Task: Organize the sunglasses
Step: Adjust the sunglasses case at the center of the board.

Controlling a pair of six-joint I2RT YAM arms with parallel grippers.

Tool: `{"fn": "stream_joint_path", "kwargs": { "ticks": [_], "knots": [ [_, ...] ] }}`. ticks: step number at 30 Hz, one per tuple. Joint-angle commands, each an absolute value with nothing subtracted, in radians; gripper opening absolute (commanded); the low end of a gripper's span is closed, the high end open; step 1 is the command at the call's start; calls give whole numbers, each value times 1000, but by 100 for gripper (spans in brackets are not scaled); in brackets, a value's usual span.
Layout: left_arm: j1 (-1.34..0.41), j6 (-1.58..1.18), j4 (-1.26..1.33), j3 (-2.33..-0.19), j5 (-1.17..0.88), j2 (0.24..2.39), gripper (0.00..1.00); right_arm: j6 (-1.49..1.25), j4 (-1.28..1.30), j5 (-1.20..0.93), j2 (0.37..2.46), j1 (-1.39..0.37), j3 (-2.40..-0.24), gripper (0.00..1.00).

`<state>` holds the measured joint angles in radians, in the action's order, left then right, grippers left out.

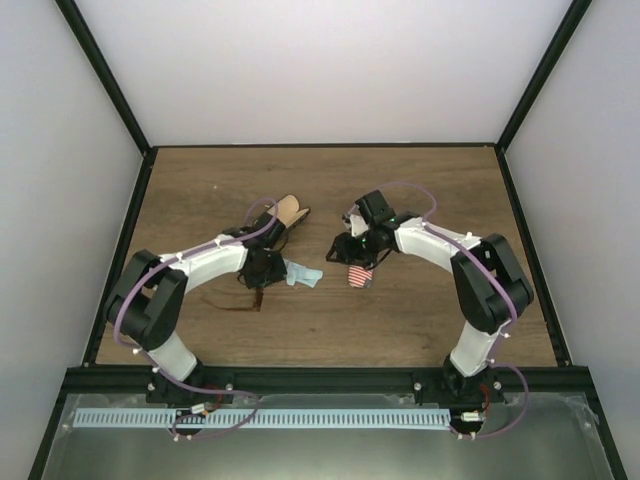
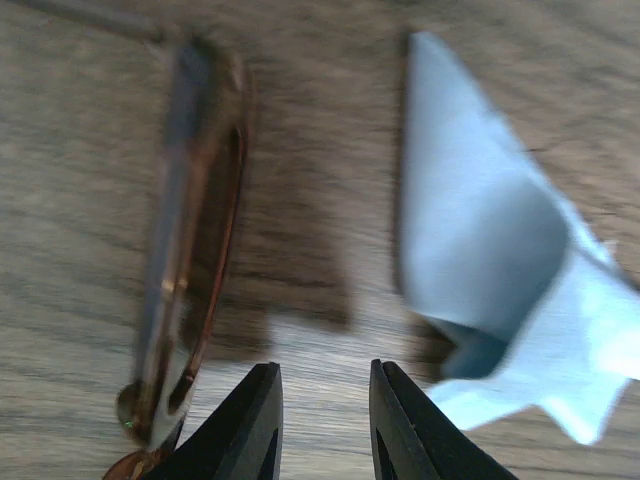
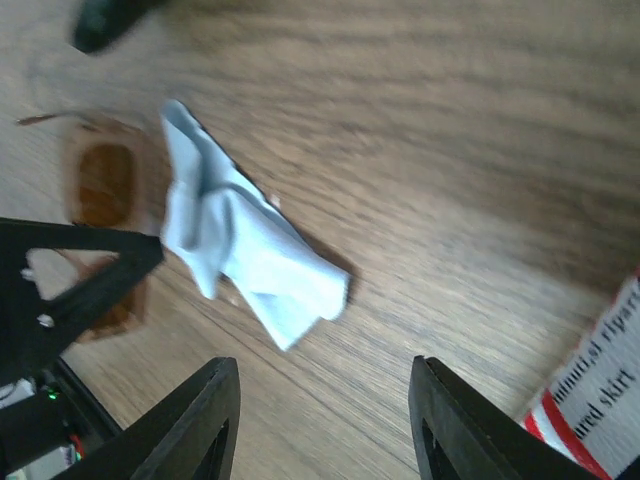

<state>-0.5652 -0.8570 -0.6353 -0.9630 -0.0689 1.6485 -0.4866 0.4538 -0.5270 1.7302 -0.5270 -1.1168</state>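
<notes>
The sunglasses (image 2: 190, 250), with a thin reddish-brown frame and amber lenses, lie on the wooden table at the left of the left wrist view. They also show in the top view (image 1: 250, 300) and in the right wrist view (image 3: 100, 185). My left gripper (image 2: 322, 372) hovers just right of them with its jaws a narrow gap apart and only bare wood between them. In the top view it (image 1: 262, 268) sits between the sunglasses and a crumpled light blue cloth (image 1: 303, 275). My right gripper (image 3: 325, 365) is open and empty over bare table, right of the cloth (image 3: 240, 240).
A red-and-white striped case (image 1: 358, 275) lies under the right wrist and shows at the right edge of the right wrist view (image 3: 600, 400). A tan oval case (image 1: 288, 212) rests beyond the left gripper. The cloth (image 2: 490, 250) lies right of the left fingers.
</notes>
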Motion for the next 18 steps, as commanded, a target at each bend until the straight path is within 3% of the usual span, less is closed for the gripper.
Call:
{"fn": "stream_joint_path", "kwargs": {
  "ticks": [1,13,15,18],
  "knots": [
    [-544,-847,-632,-924,-36,1627,27,-472,438,-517,1755,-534,-1063,48],
    [-497,-821,-650,-899,-18,1594,30,-428,484,-398,1726,-397,-1049,49],
    [-497,-814,-635,-917,-42,1577,38,-386,504,-404,1725,-418,-1090,51],
    [-497,-818,-622,-961,-55,1556,57,-354,516,-357,1725,-495,-1123,51]
  ]
}}
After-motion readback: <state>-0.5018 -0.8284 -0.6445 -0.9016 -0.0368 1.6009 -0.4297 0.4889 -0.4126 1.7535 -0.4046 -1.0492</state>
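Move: The striped sunglasses case stands lengthwise (near to far) about 5 cm to the right hand's right, level with it and some 6 cm below; the blue cloth lies 8 cm to that hand's left and 3 cm back. From the left hand, the open brown sunglasses are centred about 6 cm left and 2 cm back, their front close by the fingers; the cloth is 8 cm right, level, and the tan case 14 cm ahead, 5 cm right. Drop the right gripper about 4 cm, easing back slightly, then sweep it some 6 cm to the right and a little forward against the striped case, fingers staying half open. Meanwhile slide the left gripper, low over the board, about 3 cm left so that it pushes the brown sunglasses along, and spread its fingers at the end. ##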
